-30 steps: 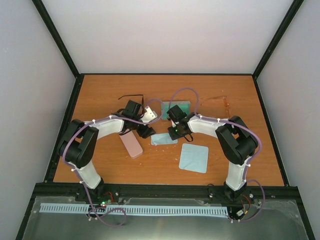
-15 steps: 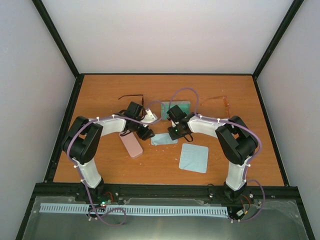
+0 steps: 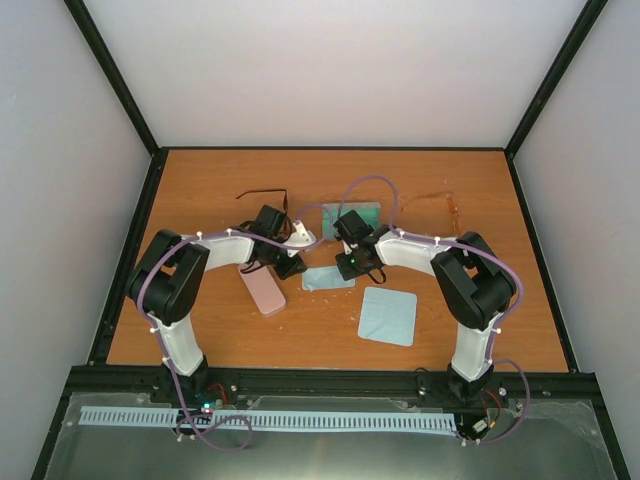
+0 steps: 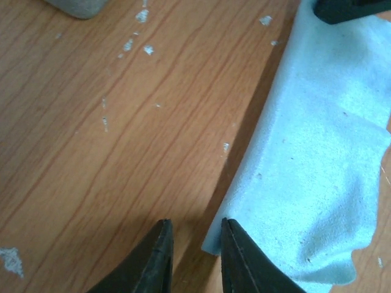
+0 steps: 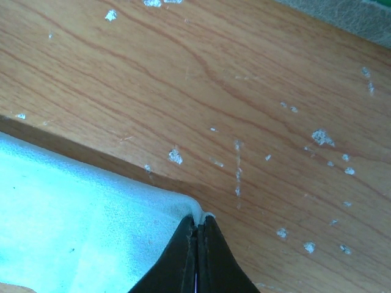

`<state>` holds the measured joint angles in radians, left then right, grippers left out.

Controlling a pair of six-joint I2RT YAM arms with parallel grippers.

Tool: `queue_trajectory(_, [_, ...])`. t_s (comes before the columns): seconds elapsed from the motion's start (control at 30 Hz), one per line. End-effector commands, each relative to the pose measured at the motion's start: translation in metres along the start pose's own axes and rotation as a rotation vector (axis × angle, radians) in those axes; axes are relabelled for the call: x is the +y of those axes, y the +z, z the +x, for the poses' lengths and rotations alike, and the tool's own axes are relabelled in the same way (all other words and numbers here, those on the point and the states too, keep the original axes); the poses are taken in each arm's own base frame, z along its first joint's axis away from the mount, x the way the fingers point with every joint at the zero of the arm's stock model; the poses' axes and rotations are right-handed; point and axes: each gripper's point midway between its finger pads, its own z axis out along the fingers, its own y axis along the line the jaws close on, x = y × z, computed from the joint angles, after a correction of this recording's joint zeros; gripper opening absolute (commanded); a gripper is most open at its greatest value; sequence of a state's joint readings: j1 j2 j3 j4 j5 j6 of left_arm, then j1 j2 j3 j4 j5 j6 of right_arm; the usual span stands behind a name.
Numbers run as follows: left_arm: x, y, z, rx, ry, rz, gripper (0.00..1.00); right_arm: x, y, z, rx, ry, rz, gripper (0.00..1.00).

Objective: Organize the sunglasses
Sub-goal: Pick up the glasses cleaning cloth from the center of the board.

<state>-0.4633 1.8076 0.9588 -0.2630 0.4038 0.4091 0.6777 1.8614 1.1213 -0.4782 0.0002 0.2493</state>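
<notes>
Black sunglasses (image 3: 262, 195) lie at the back left of the table, and faint reddish-brown sunglasses (image 3: 446, 205) at the back right. Neither gripper touches them. Between the two grippers lies a pale blue cloth (image 3: 328, 279) (image 4: 317, 152) (image 5: 79, 207). My right gripper (image 3: 346, 264) (image 5: 200, 218) is shut on one corner of it, which peeks out at the fingertips. At the cloth's opposite corner my left gripper (image 3: 291, 264) (image 4: 195, 221) is low over the wood, its jaws a narrow gap apart. That corner sits in the gap, against the right finger (image 4: 235, 259).
A pink case (image 3: 262, 290) lies just left of the cloth. A green item (image 3: 352, 214) sits further back. A second blue cloth (image 3: 388, 315) lies flat at the front right.
The left gripper's jaws have narrowed around the cloth's corner, and it has moved slightly down. The right gripper has stayed shut on its corner.
</notes>
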Motion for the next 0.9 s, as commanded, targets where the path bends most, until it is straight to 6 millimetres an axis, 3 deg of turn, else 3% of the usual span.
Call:
queue_trajectory(0.0, [-0.017, 0.006, 0.007, 0.043, -0.003, 0.067, 0.21, 0.002, 0.008, 0.019, 0.068, 0.000, 0.004, 0.03])
queue_trajectory(0.17, [-0.031, 0.005, 0.001, 0.035, 0.006, 0.099, 0.01, 0.002, 0.009, 0.020, 0.069, 0.006, 0.005, 0.03])
queue_trajectory(0.47, [-0.030, -0.001, -0.011, 0.009, 0.024, 0.076, 0.00, -0.003, 0.006, 0.015, 0.052, 0.012, 0.038, 0.03])
queue_trajectory(0.87, [-0.014, -0.013, -0.060, -0.088, 0.068, 0.025, 0.00, -0.025, -0.018, -0.011, -0.068, 0.032, 0.175, 0.03])
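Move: The folded blue cloth lies with its middle about 6 cm to the right of the left hand and 2 cm back, a centimetre below, its near corner almost between the fingers. The green case is some 11 cm ahead and 11 cm right of that hand, the pink case 9 cm left and 3 cm back. The right hand already pinches the cloth's other end, with the cloth's middle about 4 cm to its left and 1 cm back. Back and to the right, low over the board, the left hand slides about 3 cm while its fingers shut on the cloth's left corner; after a brief stay it lifts about 2.5 cm, also moving forward about as far and a little farther right. The right hand keeps its pinch on the other end, then eases about a centimetre right, tilting some 5 degrees. ##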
